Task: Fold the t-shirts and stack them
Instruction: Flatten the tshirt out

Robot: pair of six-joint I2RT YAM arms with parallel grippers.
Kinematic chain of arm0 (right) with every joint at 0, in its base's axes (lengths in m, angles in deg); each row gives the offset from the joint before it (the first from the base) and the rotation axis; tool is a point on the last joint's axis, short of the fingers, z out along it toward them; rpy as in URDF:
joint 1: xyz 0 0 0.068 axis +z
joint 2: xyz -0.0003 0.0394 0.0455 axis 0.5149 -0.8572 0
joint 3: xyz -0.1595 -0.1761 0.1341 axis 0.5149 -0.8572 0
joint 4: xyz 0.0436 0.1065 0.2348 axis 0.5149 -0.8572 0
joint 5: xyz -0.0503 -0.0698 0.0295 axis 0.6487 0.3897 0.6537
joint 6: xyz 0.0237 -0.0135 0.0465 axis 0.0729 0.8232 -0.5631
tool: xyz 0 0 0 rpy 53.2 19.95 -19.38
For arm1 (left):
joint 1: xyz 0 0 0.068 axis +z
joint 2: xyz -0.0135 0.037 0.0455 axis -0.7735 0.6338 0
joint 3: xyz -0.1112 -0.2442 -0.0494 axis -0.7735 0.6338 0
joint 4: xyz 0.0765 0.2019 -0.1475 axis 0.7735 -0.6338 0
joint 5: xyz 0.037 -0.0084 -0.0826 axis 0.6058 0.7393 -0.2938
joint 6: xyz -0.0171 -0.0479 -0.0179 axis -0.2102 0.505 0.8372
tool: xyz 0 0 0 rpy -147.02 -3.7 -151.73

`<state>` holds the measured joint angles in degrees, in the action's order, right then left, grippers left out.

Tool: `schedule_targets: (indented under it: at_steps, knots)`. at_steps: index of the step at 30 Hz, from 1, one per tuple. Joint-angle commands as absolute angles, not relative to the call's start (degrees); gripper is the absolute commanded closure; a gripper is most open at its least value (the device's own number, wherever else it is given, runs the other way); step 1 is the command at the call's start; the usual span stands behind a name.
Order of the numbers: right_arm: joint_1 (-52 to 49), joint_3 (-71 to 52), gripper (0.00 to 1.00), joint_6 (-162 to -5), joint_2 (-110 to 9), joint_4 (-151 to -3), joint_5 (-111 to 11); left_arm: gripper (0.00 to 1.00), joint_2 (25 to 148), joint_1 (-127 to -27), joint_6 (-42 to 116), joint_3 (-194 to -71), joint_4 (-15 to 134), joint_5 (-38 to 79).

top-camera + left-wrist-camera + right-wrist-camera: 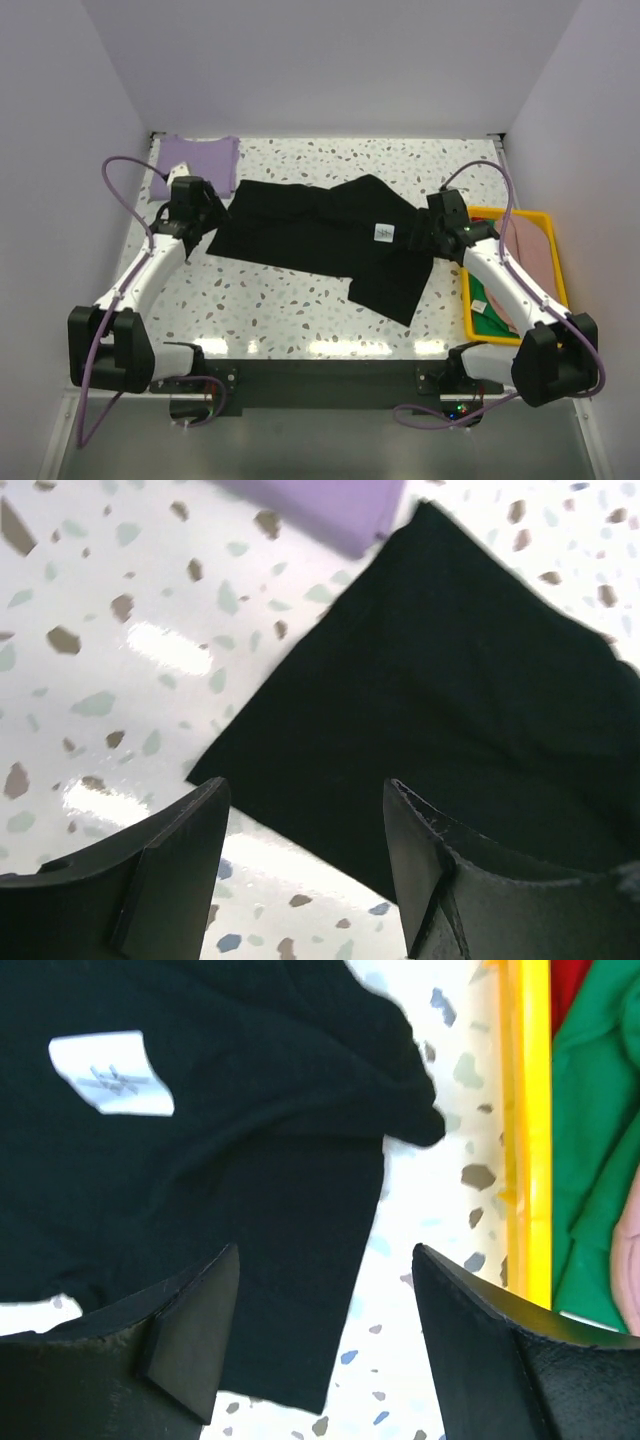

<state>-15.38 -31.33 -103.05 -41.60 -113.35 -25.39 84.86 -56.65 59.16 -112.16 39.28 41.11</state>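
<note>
A black t-shirt (330, 240) lies spread across the middle of the table, its white neck label (383, 232) facing up. A folded lavender t-shirt (197, 160) sits at the back left corner. My left gripper (206, 232) hovers open over the black shirt's left edge (330, 780), nothing between its fingers. My right gripper (417, 238) hovers open over the shirt's right edge (300, 1290), also empty. The lavender shirt's corner (330, 510) shows at the top of the left wrist view. Green (590, 1150) and pink (532, 250) shirts lie in the bin.
A yellow plastic bin (552, 262) stands at the right edge of the table, its wall (532, 1130) close beside my right gripper. White walls enclose the table on the left, back and right. Bare speckled tabletop (280, 310) lies in front of the black shirt.
</note>
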Motion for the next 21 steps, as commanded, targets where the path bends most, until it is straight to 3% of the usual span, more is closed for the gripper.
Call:
schedule_targets:
  at_steps: [1,21]
  knots:
    - [-15.53,-33.82,0.27,-104.52,-36.71,-111.18,-28.29,0.33,84.6,-54.89,63.25,-108.94,40.31,44.42]
    - [-15.53,-41.3,0.26,-108.04,-39.07,-104.94,-33.57,0.38,102.62,-52.87,67.65,-108.67,43.39,47.67]
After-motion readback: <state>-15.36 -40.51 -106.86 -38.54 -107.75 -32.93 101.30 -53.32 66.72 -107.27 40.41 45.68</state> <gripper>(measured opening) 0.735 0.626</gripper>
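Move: The black t-shirt's near left corner lies below the left hand, about 14 cm down, 3 back and 4 to its left. The same shirt's far left corner is some 17 cm ahead and 6 right, and the folded purple t-shirt is about 21 ahead and 7 left. The right hand heads for the lower flap's near corner, about 13 cm back, 3 left and 12 down. The shirt's white label is 8 ahead and 7 left of the right hand, and the yellow bin's left wall is level with it, 9 to the right. The left hand drops about 12 cm onto the black t-shirt's near left corner, easing a few centimetres back and to its left as the wrist tips some 20 degrees further down and swings a little counter-clockwise, so the open fingers end just over the corner, one on either side. The right hand, also open, sinks only about 3 cm over the lower flap, drawing roughly 2 cm back and 2 cm left towards its near corner while its left side rolls up slightly. ##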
